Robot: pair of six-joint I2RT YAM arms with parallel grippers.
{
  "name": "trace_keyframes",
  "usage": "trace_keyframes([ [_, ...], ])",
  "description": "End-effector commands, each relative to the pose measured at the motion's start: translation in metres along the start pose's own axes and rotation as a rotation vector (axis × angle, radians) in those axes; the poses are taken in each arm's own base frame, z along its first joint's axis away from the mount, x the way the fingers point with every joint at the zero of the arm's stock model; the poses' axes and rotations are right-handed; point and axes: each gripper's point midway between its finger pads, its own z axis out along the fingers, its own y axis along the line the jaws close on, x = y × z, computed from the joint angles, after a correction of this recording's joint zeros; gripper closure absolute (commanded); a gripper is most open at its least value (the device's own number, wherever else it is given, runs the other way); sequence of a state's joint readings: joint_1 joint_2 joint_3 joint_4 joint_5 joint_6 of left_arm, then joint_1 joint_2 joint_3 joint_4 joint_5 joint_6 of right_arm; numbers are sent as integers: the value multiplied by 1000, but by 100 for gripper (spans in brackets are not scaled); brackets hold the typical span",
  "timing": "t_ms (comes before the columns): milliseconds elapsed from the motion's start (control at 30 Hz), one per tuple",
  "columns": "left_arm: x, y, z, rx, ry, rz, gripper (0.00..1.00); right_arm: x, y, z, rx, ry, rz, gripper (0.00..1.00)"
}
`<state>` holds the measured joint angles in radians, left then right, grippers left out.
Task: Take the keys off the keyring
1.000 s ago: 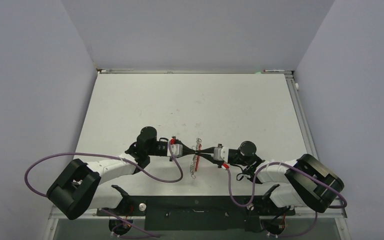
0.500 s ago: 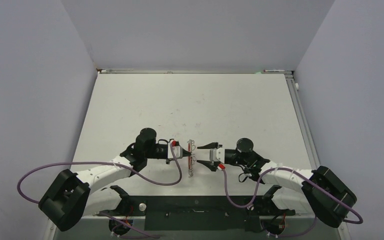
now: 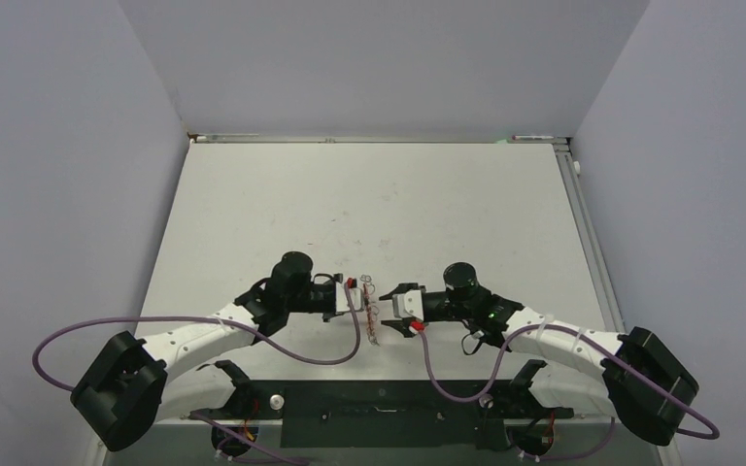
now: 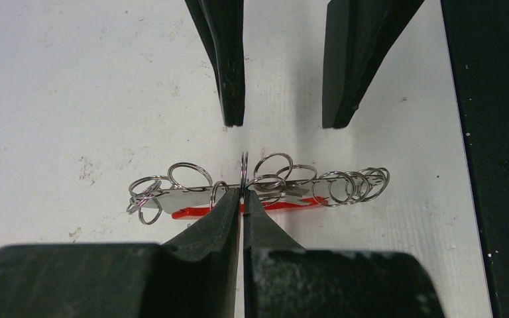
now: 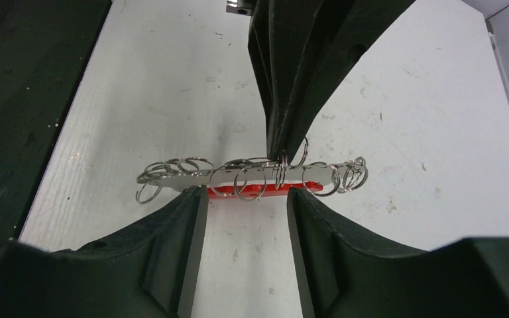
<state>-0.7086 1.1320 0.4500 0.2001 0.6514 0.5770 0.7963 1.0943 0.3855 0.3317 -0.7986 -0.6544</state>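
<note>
The keyring is a bundle of several thin metal rings with a red curved piece below it. Flat silver keys run lengthwise through the bundle. My left gripper is shut, pinching one upright ring at the bundle's middle. My right gripper is open, its fingers just short of the keys and red piece, gripping nothing. In the top view the keyring hangs between the left gripper and the right gripper, near the table's front edge.
The black base frame runs along the near edge right behind the grippers. Purple cables loop from both arms over the white table. Grey walls enclose the left, right and back.
My right gripper has opened and let go of the bundle, moving slightly left. The left gripper stays shut on the ring and has shifted the bundle a little to the left.
</note>
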Motion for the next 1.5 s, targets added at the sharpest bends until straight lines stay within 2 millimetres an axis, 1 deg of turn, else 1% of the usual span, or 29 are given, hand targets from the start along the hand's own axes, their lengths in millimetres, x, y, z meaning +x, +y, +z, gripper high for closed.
trace_keyframes([
  [0, -29, 14, -1, -51, -39, 92, 100, -15, -20, 13, 46, -2, 26, 56],
  [33, -30, 13, -1, -48, -39, 98, 100, -16, -25, 14, 75, -2, 38, 60],
  [67, -31, 11, -1, -47, -40, 107, 100, -18, -28, 14, 97, -8, 36, 62],
  [200, -34, 9, -2, -55, -40, 128, 100, -22, -27, 18, 109, -13, 26, 66],
  [367, -35, 7, 0, -54, -27, 132, 100, -23, -29, 24, 125, 7, 6, 70],
  [567, -33, 9, 0, -62, -7, 128, 100, -19, -31, 26, 136, 45, 7, 78],
  [667, -34, 8, 0, -58, -10, 121, 100, -17, -27, 28, 119, 60, 6, 79],
  [900, -36, 6, 0, -51, -5, 111, 100, -12, -29, 32, 123, 91, -9, 83],
  [1000, -37, 5, 0, -50, -4, 97, 100, -9, -28, 34, 115, 109, -11, 88],
  [1033, -37, 5, 0, -48, -5, 93, 100, -7, -27, 34, 115, 116, -12, 93],
  [1067, -37, 4, 0, -45, -6, 86, 100, -6, -28, 34, 119, 121, -13, 95],
  [1133, -39, 2, 0, -39, -9, 64, 100, -5, -28, 34, 123, 123, -15, 95],
  [1200, -38, 1, 0, -33, -5, 29, 100, -9, -30, 32, 138, 100, -24, 95],
  [1333, -34, -3, -4, -6, -9, -53, 76, -24, -32, 24, 185, 3, -68, 95],
  [1367, -34, -2, -6, -1, -18, -80, 70, -23, -31, 23, 192, -10, -69, 95],
  [1467, -34, 1, -10, 15, -44, -149, 64, -28, -35, 18, 220, -57, -72, 95],
])
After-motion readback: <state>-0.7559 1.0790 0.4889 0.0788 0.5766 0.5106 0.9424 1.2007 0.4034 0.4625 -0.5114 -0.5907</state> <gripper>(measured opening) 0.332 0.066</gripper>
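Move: Just left of the right hand's open fingers, about 3 cm off and 1 cm farther forward, is the small ring the left fingers already pinch; it lies roughly 1 cm lower. The red-handled plate's middle is some 3 cm left of the right hand, level with it front to back, 3 cm below. From the right hand, the near-end rings lie about 4 cm back and 3 cm left, 2 cm lower. For the left hand the pinched ring is at the pads. Closing in from the right, the right hand slides about 3 cm left and 1.5 cm forward while its half-open fingers narrow, then pinch the ring beside the left fingertips; it turns slightly clockwise and finally eases back a little to the right. The left hand keeps the ring pinched nearly throughout, drifting about 1 cm back, then opens about a third and lets go. ##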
